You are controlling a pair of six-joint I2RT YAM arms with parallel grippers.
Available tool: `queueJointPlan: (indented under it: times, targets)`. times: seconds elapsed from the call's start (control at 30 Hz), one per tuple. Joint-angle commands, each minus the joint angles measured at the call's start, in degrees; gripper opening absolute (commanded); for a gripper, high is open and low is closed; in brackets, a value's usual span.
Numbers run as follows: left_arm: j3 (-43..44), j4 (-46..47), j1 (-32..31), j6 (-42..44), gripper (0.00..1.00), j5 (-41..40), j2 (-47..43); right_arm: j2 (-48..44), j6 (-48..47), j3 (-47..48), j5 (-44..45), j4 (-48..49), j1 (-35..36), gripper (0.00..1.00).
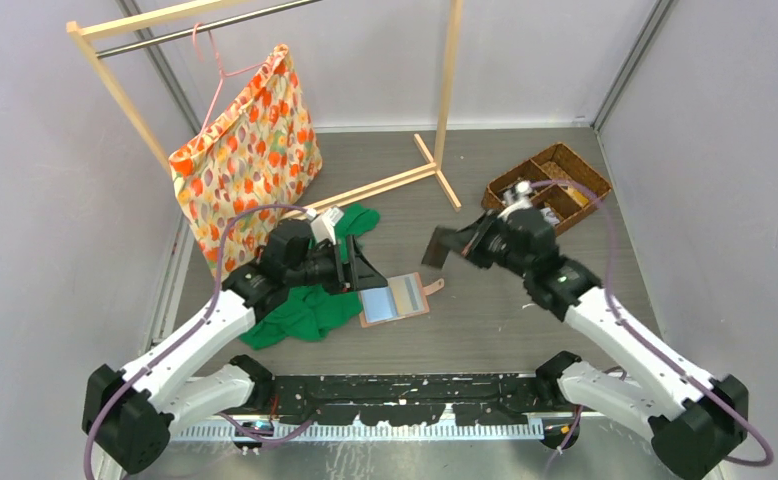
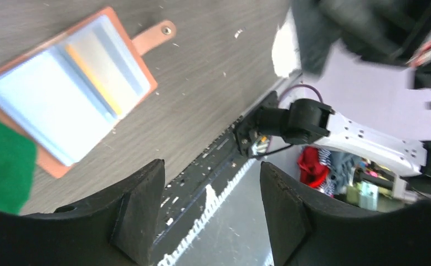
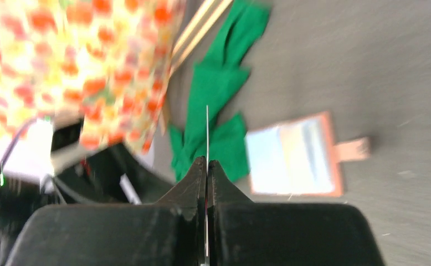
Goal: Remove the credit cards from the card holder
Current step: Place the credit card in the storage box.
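Observation:
The salmon-pink card holder (image 1: 395,298) lies open and flat on the grey table, pale blue-grey inside up and snap tab (image 1: 433,287) pointing right. It also shows in the left wrist view (image 2: 63,105) and the right wrist view (image 3: 293,155). My left gripper (image 1: 353,266) hovers just left of it, open (image 2: 210,172), with nothing between its fingers. My right gripper (image 1: 465,245) is raised to the right of the holder and shut (image 3: 207,162) on a dark credit card (image 1: 438,247). That card shows edge-on as a thin line (image 3: 207,127) between the jaws.
A green cloth (image 1: 305,300) lies under the left arm beside the holder. An orange-patterned fabric bag (image 1: 245,150) hangs on a wooden rack (image 1: 445,100) at the back left. A brown wicker basket (image 1: 565,160) holding small items stands at the back right.

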Motion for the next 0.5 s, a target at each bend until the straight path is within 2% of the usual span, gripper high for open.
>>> queueJointPlan:
  times: [0.0,0.1,0.17,0.23,0.33,0.47]
  targets:
    - [2.73,-10.51,0.34,5.44,0.65,-9.82,-4.69,0.38,-12.51,18.57,32.58,-39.31,-2.55,0.01]
    - [3.12,-11.17,0.38,5.76,0.65,-10.81,-5.47,11.33,-16.81,33.06,48.4,-51.29,-3.23,0.01]
    - [3.37,-11.06,0.38,5.79,0.64,-10.86,-5.33,19.3,-19.97,41.57,54.99,-54.55,-5.3,0.01]
    - [3.78,-11.3,0.41,5.87,0.64,-10.44,-5.02,26.72,-22.5,48.49,57.77,-55.04,-8.52,0.01]
    - [4.19,-11.77,0.44,5.84,0.64,-9.72,-5.22,35.51,-23.98,56.05,54.96,-52.55,-15.58,0.01]
    - [4.19,-13.41,0.43,5.72,0.64,-9.3,-6.36,47.31,-22.59,66.23,50.31,-52.64,-21.49,0.01]
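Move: My right hand holds a black card. It is bound for the storage box's black-card compartment, about 24 cm ahead, 20 cm to the right and 15 cm below. The white-card compartment lies some 18 cm ahead and 26 cm right, the rack foot's tip roughly 19 cm ahead and 6 cm right. The card holder lies about 5 cm back and 11 cm left. From my empty left hand, the black-card compartment is roughly 30 cm ahead and 38 cm right. I swing the pinched black card away from the card holder in a fast arc, about 21 cm right and 17 cm forward, climbing some 7 cm before sinking most of that again over the box. My right wrist turns some 70 degrees, from pointing forward-left to forward-right and steeply down, fingers staying shut. My open left hand drifts 3 cm left. ##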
